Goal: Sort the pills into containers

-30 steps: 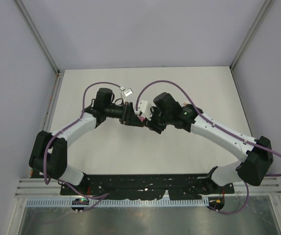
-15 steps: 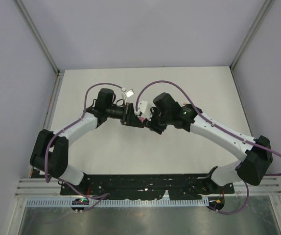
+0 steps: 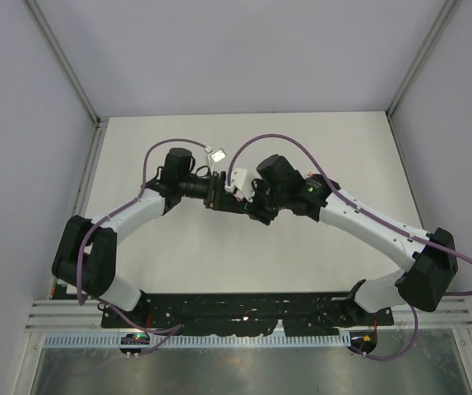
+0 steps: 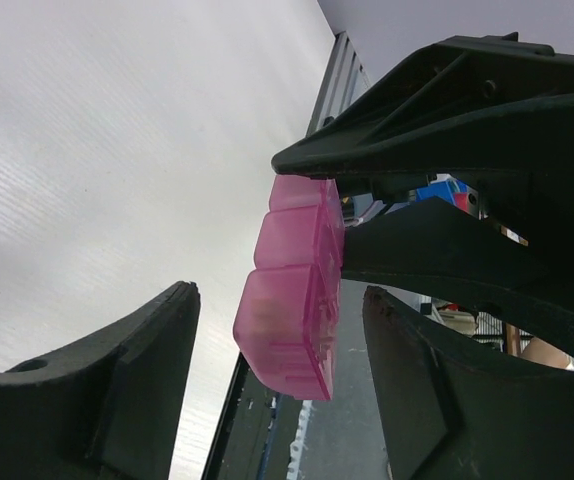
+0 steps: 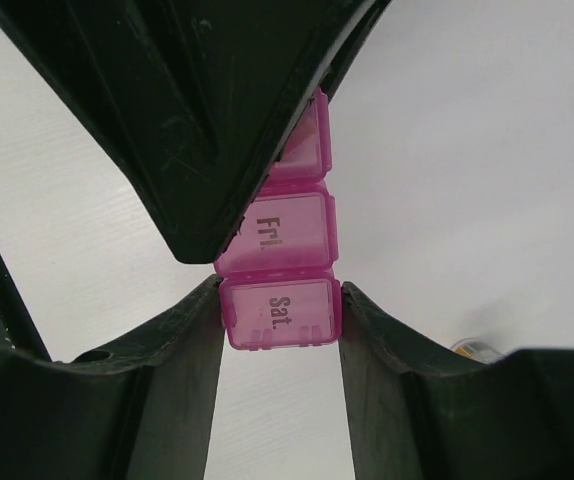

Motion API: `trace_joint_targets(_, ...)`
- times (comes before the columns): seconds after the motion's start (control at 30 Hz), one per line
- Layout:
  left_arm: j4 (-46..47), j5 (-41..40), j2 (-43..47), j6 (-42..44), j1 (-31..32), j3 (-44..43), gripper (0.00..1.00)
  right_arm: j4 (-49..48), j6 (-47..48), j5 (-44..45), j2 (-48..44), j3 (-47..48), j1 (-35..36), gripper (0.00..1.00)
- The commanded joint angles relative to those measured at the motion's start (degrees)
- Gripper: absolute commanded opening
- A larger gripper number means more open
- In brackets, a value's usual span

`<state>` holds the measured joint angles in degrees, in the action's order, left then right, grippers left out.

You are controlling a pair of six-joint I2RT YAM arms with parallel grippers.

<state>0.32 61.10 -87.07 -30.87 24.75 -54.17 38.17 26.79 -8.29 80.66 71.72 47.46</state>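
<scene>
The containers are a bright-pink pill box (image 5: 277, 255) held in the air, with its lids marked "Fri." and "Sat." shut. My right gripper (image 5: 279, 300) is shut on the "Sat." end compartment, one finger on each side. In the left wrist view the pill box (image 4: 292, 290) hangs between the fingers of my left gripper (image 4: 279, 300), which is open with a gap on both sides. From above, the left gripper (image 3: 218, 196) and right gripper (image 3: 242, 199) meet over the middle of the table, and they cover most of the box. No pills show in any view.
The white table (image 3: 318, 148) is walled at the back and sides. A small round object with a yellowish patch (image 5: 477, 348) lies on the table, mostly hidden behind my right finger. The black base rail (image 3: 244, 309) runs along the near edge.
Both arms stay together at the table's middle. A sliver of pink still shows between the grippers from above, as it did a second ago.
</scene>
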Motion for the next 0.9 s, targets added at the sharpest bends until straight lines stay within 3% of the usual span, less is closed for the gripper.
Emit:
trace_joint_targets(0.0,3.3,1.2,-0.8,-1.6,0.2,-0.5,0.66,-2.2,-0.7,-1.2,-0.5,2.8,0.2,0.11)
trace_joint_targets(0.47,5.8,2.4,-2.1,-3.8,0.6,-0.4,0.3,-2.2,-0.9,-1.4,-0.4,2.9,0.2,0.11)
trace_joint_targets(0.53,6.3,2.6,-2.1,-3.8,0.7,-0.1,0.21,-2.1,-0.9,-1.4,-0.3,2.8,0.2,0.12)
trace_joint_targets(0.63,6.5,2.7,-2.1,-4.3,0.7,0.0,0.0,-2.2,-0.8,-1.3,-0.5,2.9,0.2,0.14)
trace_joint_targets(0.73,7.9,2.6,-2.2,-4.9,0.7,0.7,0.0,-2.4,-0.9,-1.2,-0.8,2.8,0.2,0.19)
trace_joint_targets(0.87,11.0,2.9,-1.8,-6.8,0.7,2.0,0.0,-2.4,-1.5,-0.7,-0.9,2.6,0.2,0.34)
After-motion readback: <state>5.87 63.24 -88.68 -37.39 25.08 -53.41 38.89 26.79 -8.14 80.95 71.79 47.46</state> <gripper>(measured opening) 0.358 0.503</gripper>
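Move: The free end of the pink pill box sits between my left hand's open fingers. The box's middle is about 2 cm to that hand's right and 1 cm lower. From my right hand, which already grips the "Sat" end, that middle is roughly 2 cm to the left, 1 cm ahead and at about its height. The pill bottle stands on the table some 12 cm ahead of my right hand, 14 cm to its right and 15 cm below. I close my left fingers from well open to about half that gap, pinching the free end compartment of the pink pill box from both sides, and my grip builds up on it. That hand barely travels, easing about half a centimetre to the right, towards my right hand. My right hand stays put and keeps its hold on the "Sat" compartment. ##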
